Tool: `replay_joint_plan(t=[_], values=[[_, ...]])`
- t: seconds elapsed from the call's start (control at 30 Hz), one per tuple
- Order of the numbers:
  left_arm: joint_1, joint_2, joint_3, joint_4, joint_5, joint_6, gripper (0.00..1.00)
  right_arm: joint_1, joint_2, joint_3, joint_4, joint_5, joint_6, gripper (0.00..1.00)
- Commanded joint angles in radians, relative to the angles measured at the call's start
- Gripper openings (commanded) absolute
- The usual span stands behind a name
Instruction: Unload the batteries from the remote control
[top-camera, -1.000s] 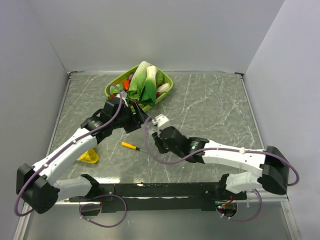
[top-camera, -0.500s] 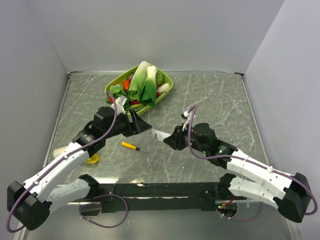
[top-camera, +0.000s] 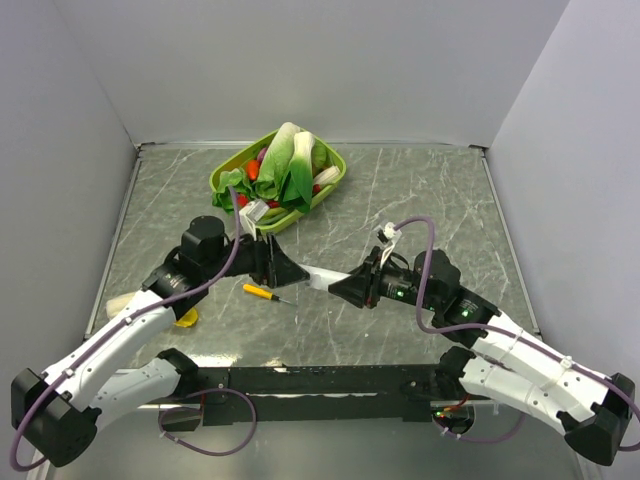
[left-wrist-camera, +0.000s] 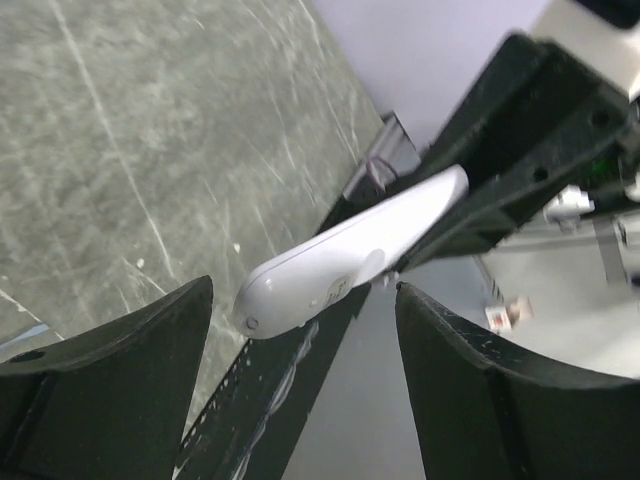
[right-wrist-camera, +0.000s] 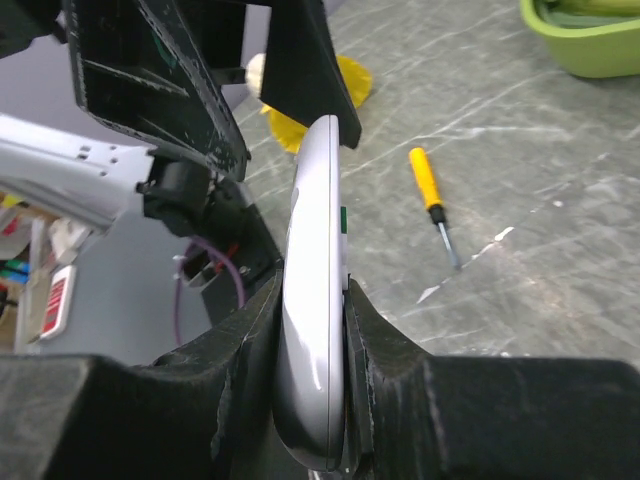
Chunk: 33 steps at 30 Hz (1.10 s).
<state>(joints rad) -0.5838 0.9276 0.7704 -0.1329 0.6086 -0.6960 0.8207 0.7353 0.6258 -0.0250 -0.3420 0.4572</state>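
Note:
The white remote control (top-camera: 316, 276) is held off the table between the two arms. My right gripper (top-camera: 338, 288) is shut on its near end; in the right wrist view the pads (right-wrist-camera: 385, 350) clamp both faces of the remote (right-wrist-camera: 315, 260). A thin green sliver (right-wrist-camera: 343, 220) shows on its edge; the batteries are otherwise hidden. My left gripper (top-camera: 290, 272) is open, facing the remote's free end. In the left wrist view the rounded tip of the remote (left-wrist-camera: 330, 265) lies just beyond the gap of my left gripper (left-wrist-camera: 303, 300), touching neither finger.
A yellow-handled screwdriver (top-camera: 262, 292) lies on the table below the left gripper, also in the right wrist view (right-wrist-camera: 432, 200). A green basket (top-camera: 330, 185) of vegetables stands at the back. A yellow object (top-camera: 180, 317) lies near the left arm.
My right arm has risen and turned, with the remote now pointing left. My left gripper has come forward from the basket and faces the remote's free end.

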Motion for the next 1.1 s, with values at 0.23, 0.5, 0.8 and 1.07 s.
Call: replay_joint_plan(t=[0.23,0.5,0.8,1.07], values=[[0.001,-0.009,-0.080,0.234,0.286,-0.030,0.78,-0.017,-0.062,0.003,0.096,-0.121,-0.006,0.02],[-0.002,0.010,-0.187,0.490,0.341,-0.214,0.74,-0.051,-0.043,0.000,0.134,-0.216,0.021,0.04],[-0.036,0.043,-0.229,0.585,0.306,-0.267,0.61,-0.089,0.016,-0.005,0.155,-0.317,0.044,0.07],[-0.040,0.056,-0.259,0.562,0.211,-0.261,0.01,-0.141,0.013,0.005,0.035,-0.214,0.049,0.40]])
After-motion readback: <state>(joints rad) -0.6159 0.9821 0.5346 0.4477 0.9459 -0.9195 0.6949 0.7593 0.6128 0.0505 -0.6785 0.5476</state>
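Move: Just beyond the open left fingers, the remote control, held by the right hand, has its middle some 8 cm to the left hand's right, 3 cm back and nearly level. From that same hand the screwdriver lies about 4 cm ahead and 9 cm left, some 23 cm down on the table; the vegetable basket is about 35 cm ahead and 7 cm left, 20 cm down. From the right hand the remote's middle is about 5 cm left and 2 cm ahead. Drawing back about 5 cm and easing 2 cm right, the left hand lines up with the remote's free end, turning clockwise some 20 degrees as its fingertips tilt up towards level, then closes its wide-open fingers to pinch that end. The right hand keeps its grip on the other end, shifting 2 cm back and turning about 10 degrees counter-clockwise. ##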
